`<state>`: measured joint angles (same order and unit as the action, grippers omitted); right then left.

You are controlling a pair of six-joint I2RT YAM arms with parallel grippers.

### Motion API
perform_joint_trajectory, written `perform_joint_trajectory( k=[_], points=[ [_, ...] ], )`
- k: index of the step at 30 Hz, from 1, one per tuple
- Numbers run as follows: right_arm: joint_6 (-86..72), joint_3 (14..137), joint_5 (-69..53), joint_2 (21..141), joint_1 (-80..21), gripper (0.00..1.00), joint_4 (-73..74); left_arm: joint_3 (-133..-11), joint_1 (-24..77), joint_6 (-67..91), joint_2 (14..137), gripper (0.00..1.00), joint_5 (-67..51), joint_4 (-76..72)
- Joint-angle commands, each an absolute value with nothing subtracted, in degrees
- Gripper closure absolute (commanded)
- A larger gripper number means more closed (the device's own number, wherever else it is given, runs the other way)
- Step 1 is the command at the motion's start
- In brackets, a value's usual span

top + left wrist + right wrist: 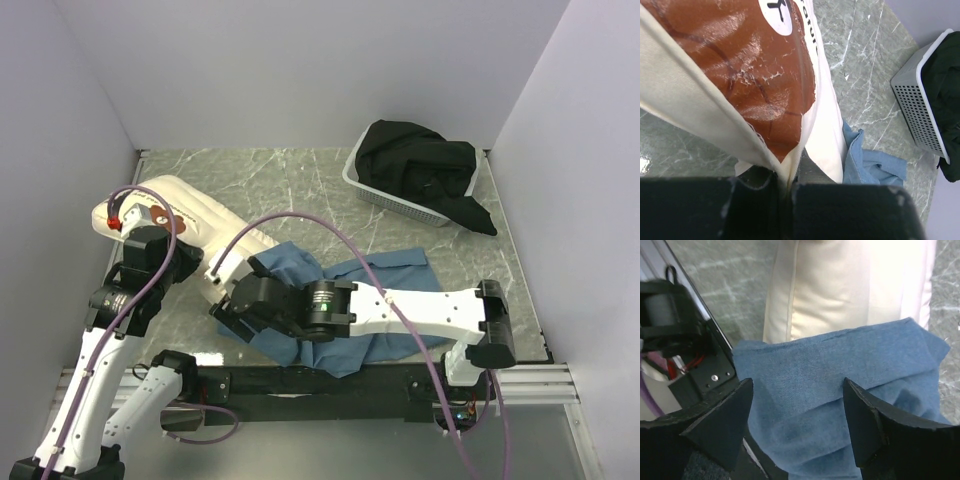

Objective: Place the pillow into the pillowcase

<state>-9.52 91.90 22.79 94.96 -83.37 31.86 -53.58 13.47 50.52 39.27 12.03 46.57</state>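
The cream-white pillow (pixel 195 212) lies at the left back of the table, its brown print (pixel 740 75) filling the left wrist view. My left gripper (pixel 138 232) is shut on the pillow's near edge, the fabric pinched between its jaws (pixel 786 186). The dusty-blue pillowcase (pixel 390 275) lies wrinkled in the middle front, its left end overlapping the pillow's right end. My right gripper (pixel 228 308) hovers over that left end, open, with folds of blue cloth (pixel 805 385) between and below its spread fingers. The pillow's end (pixel 840 285) shows just beyond.
A grey mesh basket (pixel 388 195) holding black cloth (pixel 420 165) stands at the back right, also in the left wrist view as the basket (pixel 915 100). White walls close in the table on three sides. The arms' black base rail (pixel 330 385) runs along the near edge.
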Motion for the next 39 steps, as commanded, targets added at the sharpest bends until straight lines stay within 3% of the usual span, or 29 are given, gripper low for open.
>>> perform_joint_trajectory(
  k=[1,4,5,8,11,22,31,35,39],
  points=[
    [-9.1,94.5,22.6,96.5,-83.1,0.24,34.1,-54.9,13.7,52.0,38.2,0.99,11.3,36.7],
    [-9.5,94.7,21.7,96.4,-83.0,0.48,34.2,-54.8,13.7,52.0,38.3,0.99,11.2,36.7],
    [-9.3,94.9,21.4,96.1,-83.0,0.62,33.9,-54.8,13.7,52.0,38.2,0.99,11.2,36.8],
    [-9.2,97.2,21.4,95.7,-83.0,0.78,34.4,-54.3,13.7,52.2,38.1,0.99,11.7,36.8],
    [-9.1,100.8,20.7,96.3,-83.0,0.86,35.1,-53.8,13.7,52.4,37.9,0.99,12.0,36.7],
    [-10.7,115.7,20.6,104.3,-81.3,0.97,38.1,-52.2,14.5,54.6,37.3,0.99,11.0,36.0],
    [-19.9,104.1,15.7,98.3,-70.7,1.0,29.6,-52.6,16.5,56.0,33.0,0.99,6.8,37.7],
    [-20.6,106.1,14.1,101.9,-65.4,1.0,31.9,-55.0,16.7,54.9,33.6,0.99,1.2,37.0],
    [-18.9,109.9,-8.6,110.1,-60.4,1.0,30.7,-57.4,17.0,53.9,35.9,0.99,-2.5,35.7]
  ],
)
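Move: The pillowcase's mouth edge lies between and just under the right hand's open fingers, about 1 cm ahead, 1 cm left and some 3 cm down. The bare pillow's middle is roughly 13 cm ahead of this hand and 10 cm left, the body of the pillowcase about 22 cm right, 3 cm back and 8 cm lower. From the left hand, which already grips the pillow, the mouth edge is some 6 cm back, 7 cm right and 5 cm below. The right fingers dip about 2 cm and pinch the pillowcase's mouth edge shut between them, then lift it some 10 cm and swing forward about 12 cm over the pillow, sinking again by about 7 cm as the fingers tip down some 15 degrees. The left hand keeps its pinch on the pillow, late on easing about 3 cm to the right, towards the mouth. ##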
